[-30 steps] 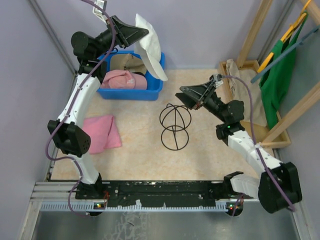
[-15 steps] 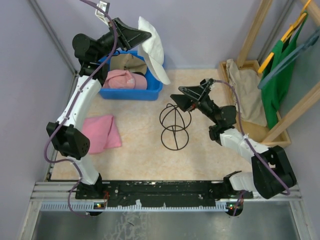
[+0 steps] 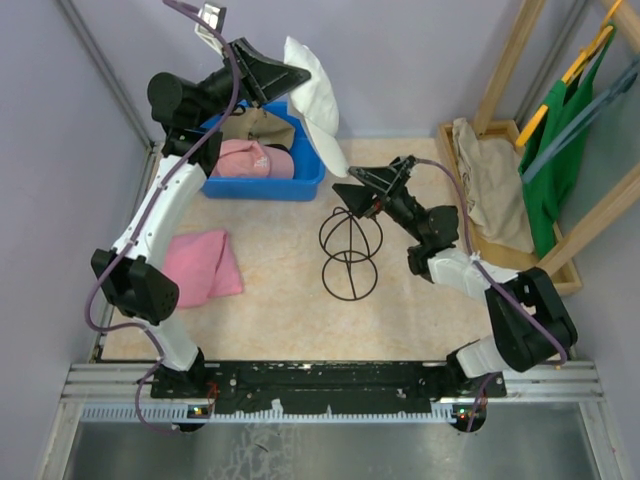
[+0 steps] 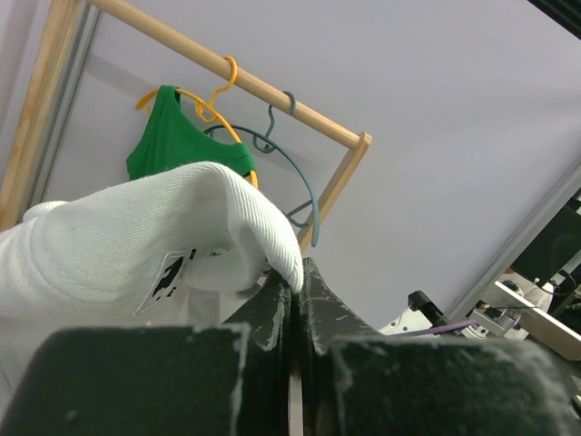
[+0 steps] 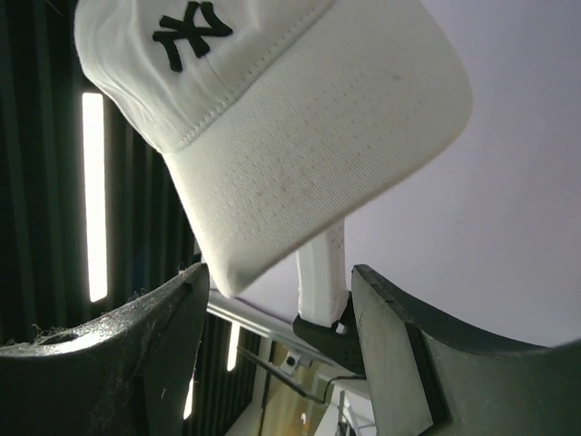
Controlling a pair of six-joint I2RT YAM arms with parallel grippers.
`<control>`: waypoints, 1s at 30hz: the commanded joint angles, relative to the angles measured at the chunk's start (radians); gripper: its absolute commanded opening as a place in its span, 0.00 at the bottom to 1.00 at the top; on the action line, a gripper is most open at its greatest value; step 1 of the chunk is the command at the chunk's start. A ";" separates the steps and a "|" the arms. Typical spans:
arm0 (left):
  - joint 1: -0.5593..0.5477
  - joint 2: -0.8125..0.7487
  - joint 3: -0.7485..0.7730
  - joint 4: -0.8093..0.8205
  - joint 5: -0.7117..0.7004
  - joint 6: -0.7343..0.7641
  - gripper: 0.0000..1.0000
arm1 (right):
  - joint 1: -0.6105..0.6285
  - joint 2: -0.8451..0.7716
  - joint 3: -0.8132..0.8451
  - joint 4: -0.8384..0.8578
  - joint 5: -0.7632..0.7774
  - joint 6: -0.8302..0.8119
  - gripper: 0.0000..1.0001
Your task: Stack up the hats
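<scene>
My left gripper (image 3: 293, 72) is raised high over the blue bin (image 3: 262, 183) and is shut on the back edge of the white cap (image 3: 315, 95), which hangs brim down; the pinch shows in the left wrist view (image 4: 294, 277). The white cap's brim and black logo (image 5: 272, 127) fill the right wrist view. My right gripper (image 3: 345, 194) is open and empty, just below the brim tip and above the black wire hat stand (image 3: 350, 250). A pink cap (image 3: 248, 160) and a tan cap (image 3: 262, 125) lie in the bin. The black cap is hidden.
A flat pink cloth (image 3: 203, 266) lies on the table at the left. A wooden rack (image 3: 520, 90) at the right carries a green garment (image 3: 560, 150) on hangers, with a beige garment (image 3: 495, 190) at its base.
My left gripper has carried the white cap a little to the right. My right gripper has moved a little left, closer under the cap's brim and over the wire stand.
</scene>
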 commanded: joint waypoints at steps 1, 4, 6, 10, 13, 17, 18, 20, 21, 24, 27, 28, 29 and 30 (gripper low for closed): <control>-0.005 -0.056 -0.018 0.056 -0.004 -0.007 0.00 | 0.010 0.016 0.080 0.085 0.025 0.005 0.64; -0.007 -0.066 -0.041 0.085 -0.004 -0.026 0.00 | 0.011 0.040 0.102 0.088 0.029 0.008 0.63; -0.009 -0.076 -0.061 0.095 -0.004 -0.034 0.00 | 0.012 0.059 0.117 0.092 0.033 0.015 0.59; -0.013 -0.105 -0.115 0.128 -0.006 -0.049 0.00 | 0.014 0.093 0.147 0.097 0.037 0.019 0.42; -0.013 -0.129 -0.166 0.169 -0.007 -0.074 0.00 | 0.014 0.116 0.158 0.106 0.042 0.022 0.34; -0.013 -0.171 -0.229 0.192 -0.001 -0.082 0.00 | 0.014 0.136 0.155 0.134 0.050 0.023 0.13; -0.012 -0.184 -0.248 0.191 0.000 -0.076 0.00 | 0.013 0.136 0.150 0.140 0.046 0.022 0.08; -0.008 -0.218 -0.287 0.154 0.007 -0.044 0.00 | 0.009 0.119 0.131 0.145 0.035 0.012 0.00; -0.005 -0.239 -0.309 0.125 0.006 -0.017 0.00 | 0.006 0.102 0.116 0.132 0.027 -0.002 0.00; 0.015 -0.313 -0.382 0.004 -0.022 0.112 0.00 | -0.004 0.023 0.061 0.041 -0.014 -0.066 0.00; 0.027 -0.393 -0.409 -0.234 -0.100 0.309 0.28 | -0.011 -0.061 0.002 -0.039 -0.055 -0.107 0.00; 0.028 -0.420 -0.415 -0.312 -0.144 0.382 0.37 | -0.015 -0.090 -0.013 -0.062 -0.068 -0.116 0.00; 0.029 -0.450 -0.424 -0.383 -0.191 0.434 0.44 | -0.018 -0.118 -0.027 -0.092 -0.080 -0.129 0.00; 0.034 -0.489 -0.443 -0.444 -0.272 0.478 0.52 | -0.025 -0.147 -0.041 -0.122 -0.091 -0.143 0.00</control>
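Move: The white cap hangs from the left hand's shut fingers. Its brim middle is about 4 cm ahead, 4 cm left and 6 cm above the open right fingers, and from the left hand some 8 cm right, 2 cm back and 13 cm below. The wire stand is about 4 cm back from directly under the right hand, 27 cm down. The blue box lies roughly 20 cm ahead and 10 cm left of the left hand, 50 cm below. Forward by about 3 cm and slightly left, the right hand reaches to the brim and closes from well open to nearly shut, pinching its near edge, then draws back about as far, still gripping. The left hand carries the cap back about 4 cm and down, towards the right hand, then opens partway while edging left and starting to turn counter-clockwise. ##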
